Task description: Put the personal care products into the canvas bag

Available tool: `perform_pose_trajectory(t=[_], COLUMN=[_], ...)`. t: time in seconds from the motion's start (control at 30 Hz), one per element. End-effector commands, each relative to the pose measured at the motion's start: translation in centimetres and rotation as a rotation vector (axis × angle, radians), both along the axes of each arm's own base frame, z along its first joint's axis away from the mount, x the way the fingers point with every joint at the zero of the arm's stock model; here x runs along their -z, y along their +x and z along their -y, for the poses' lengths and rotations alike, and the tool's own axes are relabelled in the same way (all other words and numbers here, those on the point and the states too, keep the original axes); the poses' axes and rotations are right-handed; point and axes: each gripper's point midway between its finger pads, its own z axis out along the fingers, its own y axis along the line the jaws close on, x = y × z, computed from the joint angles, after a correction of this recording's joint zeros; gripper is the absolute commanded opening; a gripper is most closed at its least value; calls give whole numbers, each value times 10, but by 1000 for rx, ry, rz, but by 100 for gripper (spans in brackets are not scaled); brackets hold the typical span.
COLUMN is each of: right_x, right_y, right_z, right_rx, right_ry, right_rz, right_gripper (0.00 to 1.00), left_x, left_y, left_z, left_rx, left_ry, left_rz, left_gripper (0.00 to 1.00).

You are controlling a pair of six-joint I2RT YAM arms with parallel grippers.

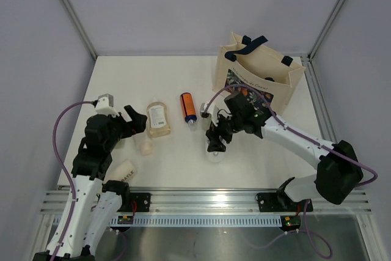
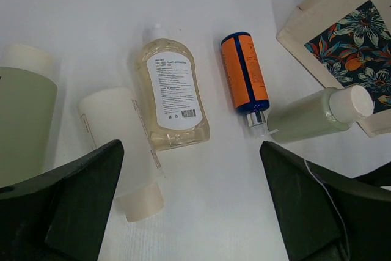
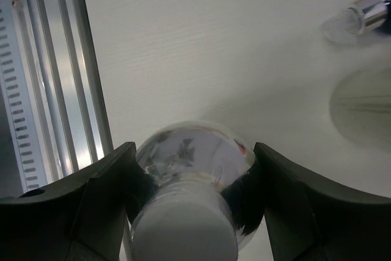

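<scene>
The canvas bag (image 1: 256,71) stands open at the back right, its floral print (image 2: 357,41) facing forward. My right gripper (image 1: 217,140) is shut on an upright silver white-capped bottle (image 3: 194,169), a finger pressed on each side; I cannot tell whether it is off the table. A clear yellowish bottle (image 1: 158,118), an orange tube (image 1: 188,107) and a cream-white tube (image 2: 119,145) lie flat mid-table. One grey-green white-capped bottle (image 2: 308,119) stands beside the bag. My left gripper (image 1: 139,120) hangs open above the table near the yellowish bottle (image 2: 171,93), holding nothing.
A second grey-green bottle (image 2: 24,120) lies at the left under my left arm. Another cream-white tube (image 1: 124,171) rests near the front edge. The aluminium rail (image 1: 201,198) runs along the near side. Grey walls enclose the table.
</scene>
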Motion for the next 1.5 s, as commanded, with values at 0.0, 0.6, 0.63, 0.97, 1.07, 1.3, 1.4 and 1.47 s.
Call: perform_pose_trajectory(t=[0.0,0.6,0.63,0.97,1.07,1.3,1.4,1.47], right_x=[-99,-366,-363,-284,-246,-155,-126,-109], right_y=[33,215,236,318,333,343,340,337], right_z=[-18,136,158,223,229,239,241,242], right_rx=[48,597,666,845,866,886,898,907], right_ry=[233,520,506,358,291,60,14,-10], right_rz=[75,535,541,482,433,404,365,339], right_gripper=[0,0,0,0,0,10,20,29], left_x=[-2,1,1,-1,-5,1,3,8], left_y=[2,3,3,5,4,-3,-4,-2], left_z=[3,6,7,25,49,108,134,151], left_rx=[10,26,30,121,254,507,568,598], left_ry=[-18,-18,-19,-69,-125,-116,-19,40], left_rz=[8,7,3,18,20,-20,23,53], left_gripper=[99,99,99,99,99,99,99,99])
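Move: The right hand holds the silver bottle; the canvas bag's middle lies about 30 cm ahead of it, 20 cm to its right and slightly above. From that hand, the green bottle stands some 13 cm ahead and 2 cm left, and the orange bottle lies roughly 19 cm ahead, 11 cm left. From the empty left hand, the green bottle is about 9 cm ahead, 23 cm right and 13 cm lower; the orange one, 16 ahead, 15 right. Still gripping the silver bottle, the right hand climbs about 33 cm while sweeping forward and then right to over the canvas bag, turning some 50 degrees clockwise, then sinks about 27 cm with the bottle down into the bag's mouth, fingers keeping their hold. Late on, the open left hand swings about 13 cm right towards the green bottle, dipping slightly and turning clockwise. ##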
